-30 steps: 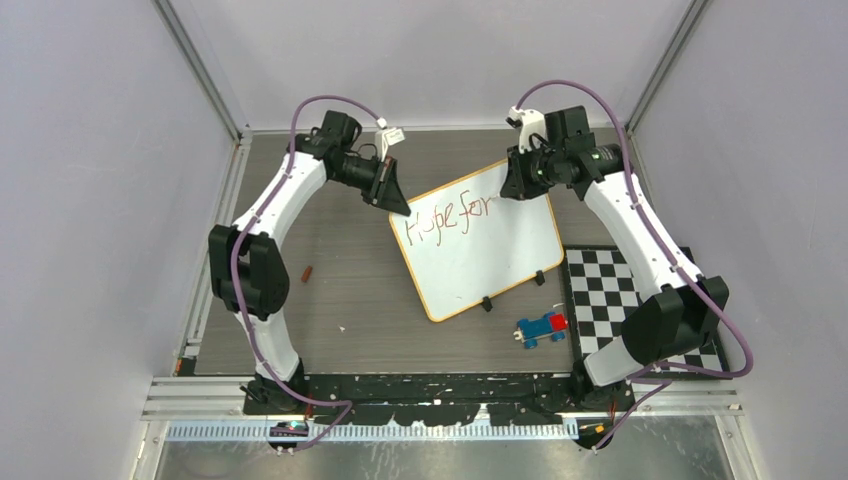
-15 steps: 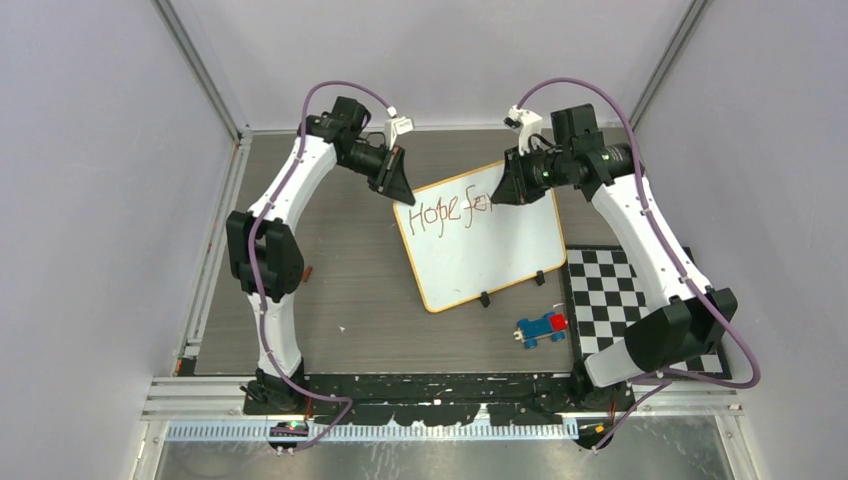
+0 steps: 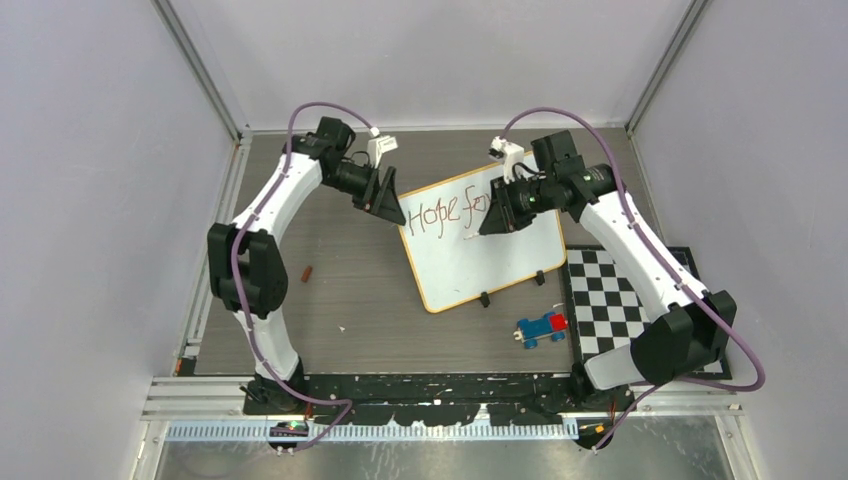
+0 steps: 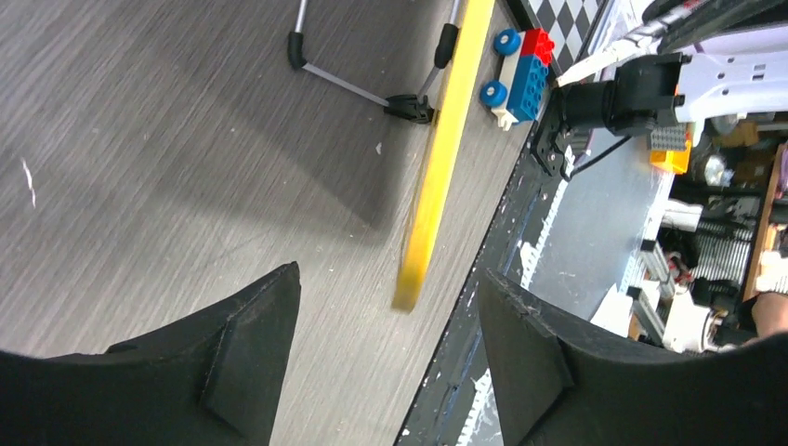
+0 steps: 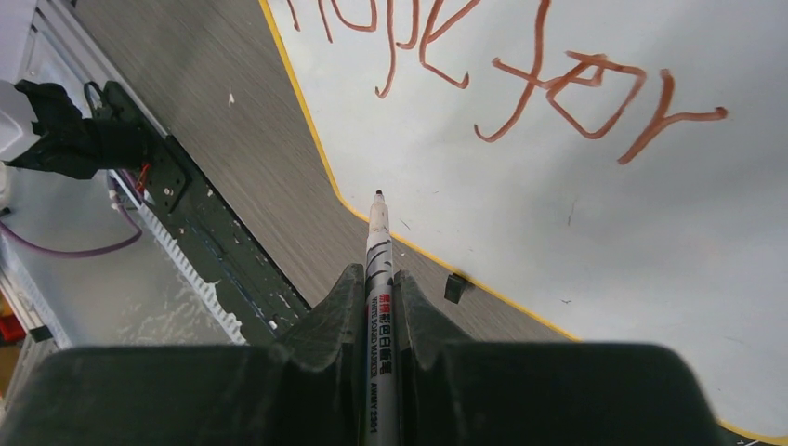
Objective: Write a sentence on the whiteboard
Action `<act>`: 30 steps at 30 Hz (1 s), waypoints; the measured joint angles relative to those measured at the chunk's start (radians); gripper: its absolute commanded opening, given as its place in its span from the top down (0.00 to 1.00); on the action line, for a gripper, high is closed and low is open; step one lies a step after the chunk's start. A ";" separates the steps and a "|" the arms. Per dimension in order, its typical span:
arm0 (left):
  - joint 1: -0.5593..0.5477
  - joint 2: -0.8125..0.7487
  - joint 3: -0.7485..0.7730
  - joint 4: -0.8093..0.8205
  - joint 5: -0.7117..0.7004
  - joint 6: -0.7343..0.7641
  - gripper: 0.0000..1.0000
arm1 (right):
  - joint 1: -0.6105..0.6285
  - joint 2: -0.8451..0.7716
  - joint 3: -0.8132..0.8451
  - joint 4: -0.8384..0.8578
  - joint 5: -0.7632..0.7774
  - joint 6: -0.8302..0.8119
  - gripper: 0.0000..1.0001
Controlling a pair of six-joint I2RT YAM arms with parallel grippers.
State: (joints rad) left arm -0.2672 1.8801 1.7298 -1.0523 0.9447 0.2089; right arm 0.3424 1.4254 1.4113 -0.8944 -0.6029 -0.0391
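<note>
The whiteboard lies tilted at mid-table, propped on a thin wire stand. The sentence reads "Hope for" in reddish-brown along its top. My right gripper hovers over the board just below "for", shut on a white marker. The marker's tip points down at the bare board under the written sentence. My left gripper is open at the board's upper-left corner. In the left wrist view the board's yellow rim runs edge-on, its corner just ahead of the open left gripper, untouched.
A blue and red toy car sits near the board's lower edge, beside a black-and-white checkered mat. A small reddish-brown piece lies on the table to the left. Two black clips stick out from the board's lower rim.
My left gripper has opened and let go of the board's corner. The right arm has carried the marker down and left, from the board's top edge to below "for".
</note>
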 measured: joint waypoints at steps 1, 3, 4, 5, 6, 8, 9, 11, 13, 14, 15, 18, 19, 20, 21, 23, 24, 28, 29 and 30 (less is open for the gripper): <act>0.010 -0.019 -0.031 0.017 0.001 -0.013 0.27 | 0.010 0.000 -0.003 0.003 0.008 0.000 1.00; 0.025 -0.050 -0.085 0.057 0.004 -0.034 0.26 | 0.045 -0.004 -0.013 0.015 0.042 0.000 1.00; 0.030 -0.065 -0.114 0.083 0.007 -0.048 0.26 | 0.066 -0.008 -0.021 0.021 0.059 0.000 1.00; 0.037 -0.080 -0.143 0.113 0.010 -0.063 0.26 | 0.082 -0.012 -0.026 0.025 0.072 0.001 1.00; 0.041 -0.091 -0.166 0.135 0.013 -0.076 0.26 | 0.101 -0.014 -0.029 0.029 0.090 0.004 1.00; 0.042 -0.113 -0.214 0.191 0.021 -0.108 0.26 | 0.131 -0.014 -0.030 0.040 0.116 0.011 1.00; 0.040 -0.120 -0.232 0.216 0.026 -0.124 0.27 | 0.146 -0.014 -0.030 0.048 0.129 0.014 1.00; 0.039 -0.127 -0.257 0.261 0.034 -0.151 0.28 | 0.174 -0.014 -0.030 0.066 0.155 0.019 1.00; 0.039 -0.127 -0.270 0.299 0.046 -0.177 0.29 | 0.200 -0.014 -0.031 0.082 0.180 0.023 1.00; 0.038 -0.127 -0.276 0.316 0.051 -0.188 0.29 | 0.212 -0.014 -0.033 0.095 0.192 0.026 1.00; 0.038 -0.127 -0.279 0.327 0.055 -0.200 0.31 | 0.222 -0.014 -0.038 0.111 0.201 0.032 1.00; 0.032 -0.127 -0.279 0.359 0.066 -0.221 0.36 | 0.249 -0.013 -0.058 0.150 0.220 0.045 1.00; 0.030 -0.127 -0.279 0.369 0.069 -0.229 0.39 | 0.259 -0.012 -0.064 0.161 0.224 0.045 1.00; 0.027 -0.127 -0.280 0.376 0.069 -0.232 0.41 | 0.267 -0.011 -0.070 0.169 0.227 0.045 1.00; 0.025 -0.127 -0.280 0.382 0.069 -0.236 0.43 | 0.276 -0.011 -0.079 0.182 0.231 0.045 1.00; 0.019 -0.127 -0.280 0.394 0.069 -0.244 0.48 | 0.291 -0.011 -0.104 0.210 0.237 0.045 1.00; 0.017 -0.126 -0.280 0.399 0.069 -0.250 0.50 | 0.297 -0.011 -0.118 0.224 0.240 0.045 1.00; 0.011 -0.126 -0.281 0.414 0.069 -0.257 0.59 | 0.315 -0.011 -0.187 0.276 0.247 0.046 1.00; 0.011 -0.126 -0.281 0.415 0.069 -0.259 0.62 | 0.319 -0.011 -0.203 0.290 0.249 0.046 1.00; 0.010 -0.126 -0.281 0.417 0.068 -0.259 0.64 | 0.323 -0.011 -0.218 0.305 0.252 0.046 1.00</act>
State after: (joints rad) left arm -0.2577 1.7542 1.4487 -0.6353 1.0130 -0.0505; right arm 0.6659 1.4139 1.1931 -0.5892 -0.3511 0.0067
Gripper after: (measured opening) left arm 0.437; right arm 0.173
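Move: The bare patch of whiteboard beneath "Hop" lies about 10 cm left of the marker-holding right hand, 3 cm back and 9 cm lower. From that hand, the word "Hope" is some 9 cm left, 4 cm ahead and 3 cm down; the board's lower-left corner is 10 cm left, 12 cm back and 20 cm down. The board's upper-left corner sits between the open left fingers, about 2 cm right of that hand, level fore and aft and 1 cm down. The whiteboard's bare left part is where the still-gripped marker goes: the right hand carries it about 7 cm left below the writing, drifting some 3 cm back, then sinks about 5 cm towards the surface. At the upper-left corner the left hand eases out just over 1 cm, comes back in about 2 cm to the right, tilting some 10 degrees, and partly closes its fingers around the board's edge. ##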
